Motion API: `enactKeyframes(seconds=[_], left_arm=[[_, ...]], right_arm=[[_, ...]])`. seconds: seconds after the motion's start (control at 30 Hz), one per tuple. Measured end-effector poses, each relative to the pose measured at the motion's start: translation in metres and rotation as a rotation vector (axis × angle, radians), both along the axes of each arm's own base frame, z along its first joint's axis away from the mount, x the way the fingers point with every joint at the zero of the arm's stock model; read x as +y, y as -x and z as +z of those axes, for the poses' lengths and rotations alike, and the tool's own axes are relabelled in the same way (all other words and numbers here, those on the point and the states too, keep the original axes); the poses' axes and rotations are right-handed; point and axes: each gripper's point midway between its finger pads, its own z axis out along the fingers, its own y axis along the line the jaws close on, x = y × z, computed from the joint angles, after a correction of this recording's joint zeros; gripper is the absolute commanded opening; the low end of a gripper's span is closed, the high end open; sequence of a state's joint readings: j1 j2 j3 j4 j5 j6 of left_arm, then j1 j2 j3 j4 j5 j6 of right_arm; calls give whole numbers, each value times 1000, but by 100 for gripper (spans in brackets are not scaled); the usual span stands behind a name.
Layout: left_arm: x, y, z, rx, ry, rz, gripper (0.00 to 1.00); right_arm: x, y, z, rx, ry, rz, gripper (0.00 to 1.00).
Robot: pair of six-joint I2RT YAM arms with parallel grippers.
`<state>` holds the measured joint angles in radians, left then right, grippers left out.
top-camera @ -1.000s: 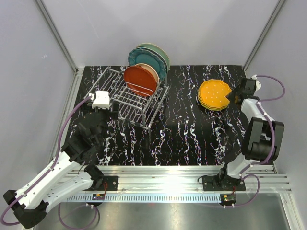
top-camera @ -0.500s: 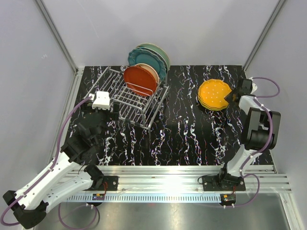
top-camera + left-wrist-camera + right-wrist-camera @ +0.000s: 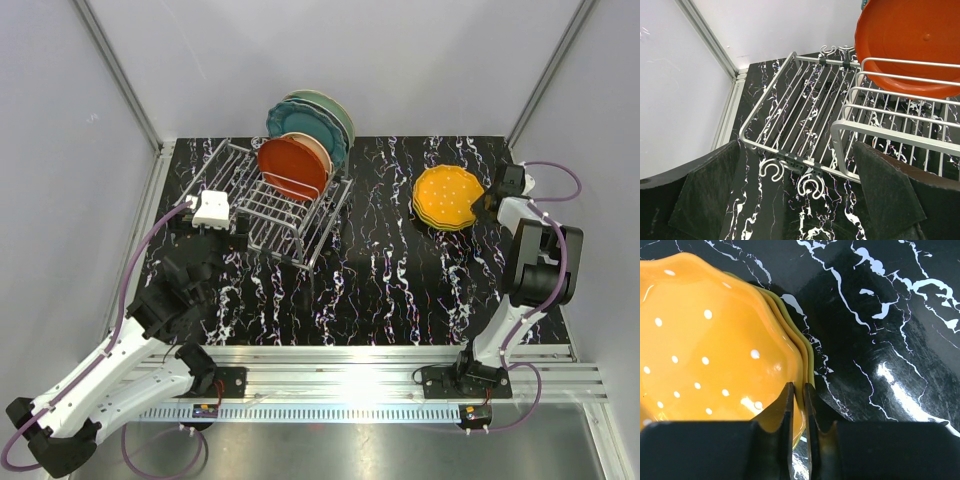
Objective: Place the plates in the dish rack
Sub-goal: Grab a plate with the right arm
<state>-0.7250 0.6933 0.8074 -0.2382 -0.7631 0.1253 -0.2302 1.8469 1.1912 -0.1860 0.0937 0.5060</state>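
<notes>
Dotted orange-yellow plates point(image 3: 445, 197) lie stacked at the back right of the table, with a lime green rim point(image 3: 810, 361) showing beneath them. My right gripper point(image 3: 487, 200) is at the stack's right edge. In the right wrist view its jaws point(image 3: 798, 395) pinch the rim of the top orange-yellow plate point(image 3: 705, 350), one finger inside and one under the lip. The silver dish rack point(image 3: 268, 208) at the back left holds red-orange point(image 3: 290, 165), cream-centred point(image 3: 314, 148), dark teal point(image 3: 288, 120) and mint green point(image 3: 328, 104) plates upright. My left gripper point(image 3: 800, 200) hangs open just in front of the rack point(image 3: 805, 110), holding nothing.
The rack's two wire hooks point(image 3: 812, 186) point toward my left gripper. Grey walls and metal corner posts point(image 3: 120, 80) enclose the black marbled table point(image 3: 380, 280). The red-orange plate point(image 3: 910, 45) fills the left wrist view's upper right.
My right gripper slid in onto the stack's right rim and its jaws narrowed around the top plate's edge. The left arm and the racked plates stayed put.
</notes>
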Motion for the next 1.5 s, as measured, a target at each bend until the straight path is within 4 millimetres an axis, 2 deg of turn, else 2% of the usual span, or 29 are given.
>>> enactKeyframes(seconds=[0.03, 0.33, 0.67, 0.8, 1.1, 1.27, 1.4, 1.5], left_arm=[[0, 0, 0, 0, 0, 0, 99], [0, 0, 0, 0, 0, 0, 99], [0, 0, 0, 0, 0, 0, 99], [0, 0, 0, 0, 1, 0, 99], [0, 0, 0, 0, 2, 1, 99], [0, 0, 0, 0, 2, 1, 99], [0, 0, 0, 1, 1, 1, 99], [0, 0, -1, 2, 0, 1, 99]], right_arm=[[0, 0, 0, 0, 0, 1, 0], [4, 4, 6, 0, -12, 11, 0], [18, 21, 52, -92, -53, 34, 0], [23, 31, 59, -102, -69, 35, 0], [37, 55, 41, -64, -136, 33, 0], [39, 60, 34, -48, -150, 29, 0], [39, 59, 33, -46, -148, 27, 9], [38, 57, 28, -36, -149, 26, 13]])
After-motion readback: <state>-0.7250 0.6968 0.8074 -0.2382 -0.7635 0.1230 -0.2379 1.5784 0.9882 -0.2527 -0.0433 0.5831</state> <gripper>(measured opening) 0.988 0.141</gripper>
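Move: The right fingers already straddle the right-hand rim of the top yellow dotted plate, whose middle lies about 9 cm to the left, 3 cm ahead and 1 cm below. The lower yellow plates sit right under it, some 3 cm below the hand. In the rack, the red plate stands roughly 50 cm to the left, 5 cm farther out and 8 cm higher. From the idle left hand the top plate is about 60 cm right, 20 cm ahead and 26 cm below. Still pinching the top yellow plate by its right rim, the right hand lifts some 6 cm while drawing back and to the left, then sinks about 3 cm as it carries on back towards the base, nearly 6 cm back and 4 cm left overall. The wrist rolls about 10 degrees, left side up, and the fingers keep their hold. ##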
